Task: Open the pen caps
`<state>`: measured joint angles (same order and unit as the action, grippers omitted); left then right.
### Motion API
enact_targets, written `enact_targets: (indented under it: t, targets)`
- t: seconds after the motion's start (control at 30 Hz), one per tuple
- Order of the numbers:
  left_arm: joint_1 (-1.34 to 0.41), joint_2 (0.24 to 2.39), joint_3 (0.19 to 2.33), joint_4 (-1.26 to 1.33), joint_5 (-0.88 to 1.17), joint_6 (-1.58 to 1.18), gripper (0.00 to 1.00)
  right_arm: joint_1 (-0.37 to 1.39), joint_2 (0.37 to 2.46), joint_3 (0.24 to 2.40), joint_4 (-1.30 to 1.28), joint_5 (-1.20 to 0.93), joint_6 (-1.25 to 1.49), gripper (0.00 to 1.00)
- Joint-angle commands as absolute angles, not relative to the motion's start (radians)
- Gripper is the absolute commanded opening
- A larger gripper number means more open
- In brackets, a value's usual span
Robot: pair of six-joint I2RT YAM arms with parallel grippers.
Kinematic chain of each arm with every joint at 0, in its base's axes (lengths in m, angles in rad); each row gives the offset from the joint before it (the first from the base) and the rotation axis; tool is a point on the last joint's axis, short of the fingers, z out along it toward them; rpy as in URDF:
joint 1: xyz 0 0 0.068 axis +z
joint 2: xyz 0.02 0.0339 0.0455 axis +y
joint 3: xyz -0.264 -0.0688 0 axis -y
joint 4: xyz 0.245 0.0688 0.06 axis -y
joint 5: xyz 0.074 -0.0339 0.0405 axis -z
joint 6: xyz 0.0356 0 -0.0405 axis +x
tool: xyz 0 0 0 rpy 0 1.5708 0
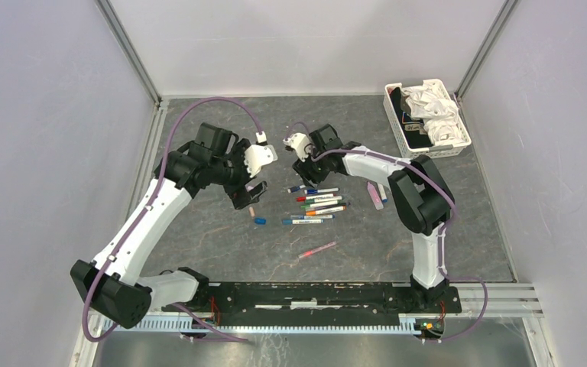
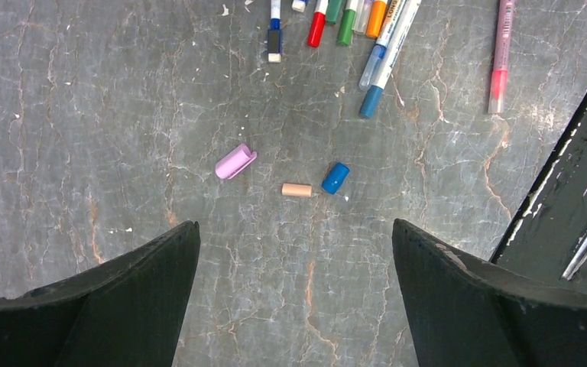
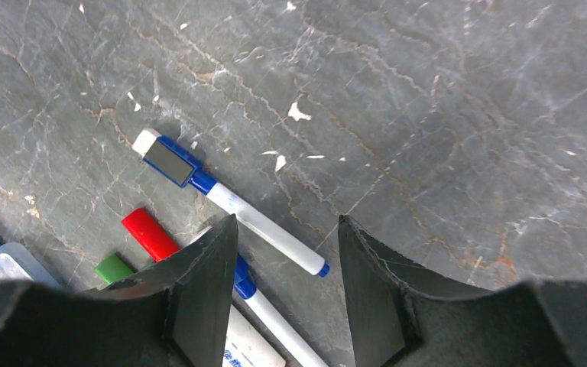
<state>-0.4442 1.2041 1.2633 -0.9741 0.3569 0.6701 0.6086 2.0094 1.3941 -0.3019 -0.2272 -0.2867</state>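
Three loose pen caps lie on the grey table in the left wrist view: a lilac one (image 2: 235, 161), a beige one (image 2: 296, 189) and a blue one (image 2: 335, 177). My left gripper (image 2: 296, 237) hangs wide open above the table just short of them, with nothing between its fingers. From above, it (image 1: 249, 195) sits beside the blue cap (image 1: 260, 221). My right gripper (image 3: 287, 229) is open over a white pen (image 3: 264, 229) with a blue cap (image 3: 170, 160), gripping nothing. A red cap (image 3: 150, 234) and a green cap (image 3: 112, 268) lie next to its left finger. A row of capped pens (image 1: 317, 202) lies below the right gripper (image 1: 301, 174).
A pink pen (image 1: 317, 249) lies alone nearer the arm bases. Another pink item (image 1: 374, 195) rests right of the pen row. A white slotted basket (image 1: 426, 118) holding crumpled white stuff stands at the back right corner. Grey walls ring the table.
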Motion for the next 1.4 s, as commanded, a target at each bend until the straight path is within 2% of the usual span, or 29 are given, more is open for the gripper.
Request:
enact_targets:
  t: [0.0, 0.33, 0.57, 0.7, 0.87, 1.0, 1.2, 1.3, 1.37]
  targets:
    - [-0.439, 1.214, 1.288, -0.988, 0.373, 0.659, 1.00, 0.610, 2.035, 1.413, -0.313, -0.279, -0.328, 0.56]
    - [-0.439, 1.244, 1.315, -0.991, 0.375, 0.660, 1.00, 0.614, 2.102, 1.454, -0.288, -0.289, -0.294, 0.55]
    - [-0.439, 1.244, 1.313, -0.996, 0.378, 0.667, 1.00, 0.619, 2.138, 1.472, -0.288, -0.312, -0.271, 0.47]
    - [-0.439, 1.240, 1.310, -0.998, 0.381, 0.666, 1.00, 0.619, 2.147, 1.468, -0.317, -0.302, -0.266, 0.33]
    - [-0.439, 1.234, 1.297, -1.000, 0.400, 0.680, 1.00, 0.620, 2.136, 1.404, -0.307, -0.263, -0.251, 0.09]
    - [-0.439, 1.233, 1.287, -1.000, 0.417, 0.703, 1.00, 0.619, 2.098, 1.372, -0.267, -0.239, -0.235, 0.00]
    - [-0.440, 1.203, 1.223, -0.984, 0.463, 0.775, 1.00, 0.614, 1.998, 1.422, -0.274, -0.162, -0.179, 0.00]
    - [-0.439, 1.184, 1.180, -0.939, 0.464, 0.824, 1.00, 0.607, 1.917, 1.419, -0.279, -0.237, -0.126, 0.00]
    - [-0.439, 1.181, 1.160, -0.915, 0.465, 0.865, 1.00, 0.602, 1.878, 1.411, -0.300, -0.359, -0.087, 0.00]
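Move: The blue pen with the eraser cap has its middle about 3 cm to the left of the open right hand, level fore and aft and some 3 cm below; its cap points left and slightly back. A second blue eraser pen lies about 2 cm back and 2 cm right of the hand, the red marker some 4 cm straight back, both at that height. From the left hand the pen is roughly 13 cm ahead, 10 cm right and 20 cm lower. The right fingers pinch the barrel of the blue eraser pen, on the butt side of its middle: the hand first sinks about 2 cm, eases some 2 cm left along the pen with the fingers narrowing, then shuts on it and near the end rises about 2 cm with a slight clockwise turn. The left hand stays wide open and late on sinks a couple of centimetres, drawing slightly back. ##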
